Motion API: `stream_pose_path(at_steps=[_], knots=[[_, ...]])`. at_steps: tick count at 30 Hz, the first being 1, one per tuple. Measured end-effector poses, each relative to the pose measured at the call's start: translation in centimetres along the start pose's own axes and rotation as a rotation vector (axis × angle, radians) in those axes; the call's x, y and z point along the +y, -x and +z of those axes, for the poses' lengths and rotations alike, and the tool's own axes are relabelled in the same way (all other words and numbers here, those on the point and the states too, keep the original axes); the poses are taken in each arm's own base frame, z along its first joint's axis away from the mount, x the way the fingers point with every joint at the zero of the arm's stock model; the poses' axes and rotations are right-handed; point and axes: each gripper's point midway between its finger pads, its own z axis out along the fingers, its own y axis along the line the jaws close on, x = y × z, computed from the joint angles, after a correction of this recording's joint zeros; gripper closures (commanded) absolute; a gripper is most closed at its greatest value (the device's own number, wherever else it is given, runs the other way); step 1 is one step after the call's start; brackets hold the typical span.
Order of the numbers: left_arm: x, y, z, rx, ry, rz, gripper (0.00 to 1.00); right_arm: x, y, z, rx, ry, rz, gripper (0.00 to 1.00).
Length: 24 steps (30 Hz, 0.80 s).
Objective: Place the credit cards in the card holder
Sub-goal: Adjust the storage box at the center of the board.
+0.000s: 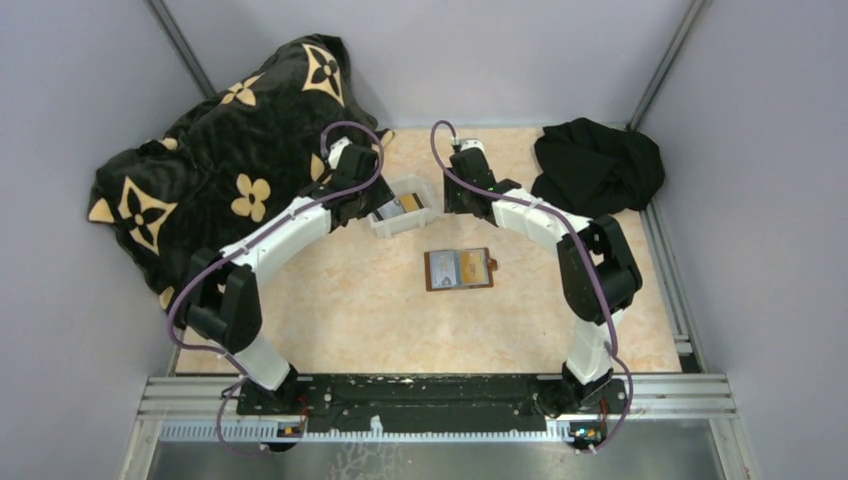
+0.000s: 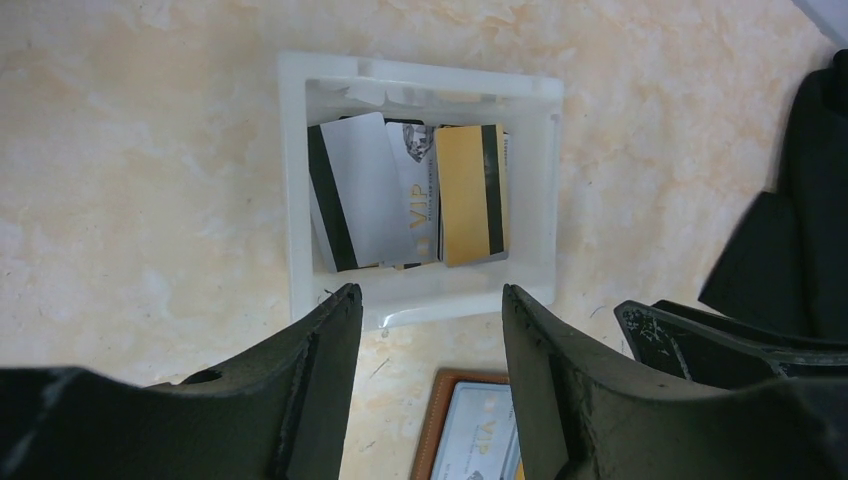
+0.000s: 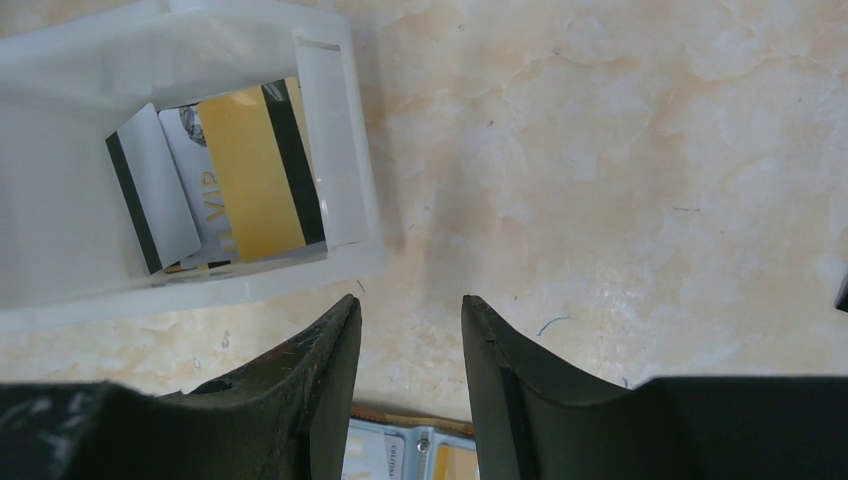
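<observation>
A white tray (image 2: pixel 295 180) holds the loose credit cards: a silver one (image 2: pixel 350 195) with a black stripe, a pale VIP one (image 2: pixel 420 200) and a gold one (image 2: pixel 472 195). My left gripper (image 2: pixel 430 292) hangs open just above the tray's near rim, with nothing between its fingers. My right gripper (image 3: pixel 408 300) is open and empty over bare table, to the right of the tray (image 3: pixel 335 150) and gold card (image 3: pixel 255 170). The brown card holder (image 1: pixel 459 268) lies open and flat nearer the bases, with cards in its pockets. Its edge (image 2: pixel 470 420) shows below my left fingers.
A black blanket with tan flower patterns (image 1: pixel 220 170) is heaped at the far left, close to the left arm. A crumpled black cloth (image 1: pixel 598 165) lies at the far right. Grey walls enclose the marbled tabletop (image 1: pixel 350 310).
</observation>
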Motion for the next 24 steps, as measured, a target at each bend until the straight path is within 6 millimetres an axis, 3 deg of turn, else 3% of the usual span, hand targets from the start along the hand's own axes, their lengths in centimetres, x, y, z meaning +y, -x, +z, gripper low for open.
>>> stream_pose_path(at_steps=[12,24], knots=[[3.3,-1.1,-0.7,0.027,0.087,0.038,0.38,0.7,0.6,0.1,-0.014,0.030,0.004,0.57],[7.0,-3.4,3.4,0.114,0.195,0.086,0.40,0.8,0.6,0.1,-0.010,0.037,0.003,0.57]])
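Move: The white storage box's middle lies some 4 cm ahead of the left gripper, 4 cm to its right and 10 cm below it. The gold card inside is about 5 cm ahead and 5 cm right of that gripper, near the box's floor. The open card holder lies on the table roughly 9 cm back and 15 cm right of it. From the right gripper, the box's middle is about 4 cm ahead, 10 cm left and 5 cm below. Draw the left gripper slightly back and out to the left, about 4 cm sideways in all, then sink mainly straight down some 7 cm to the storage box's left wall. Tip the fingers about 10 degrees further down on the way, let the hand's left side rise nearly as much, and keep the fingers open. ##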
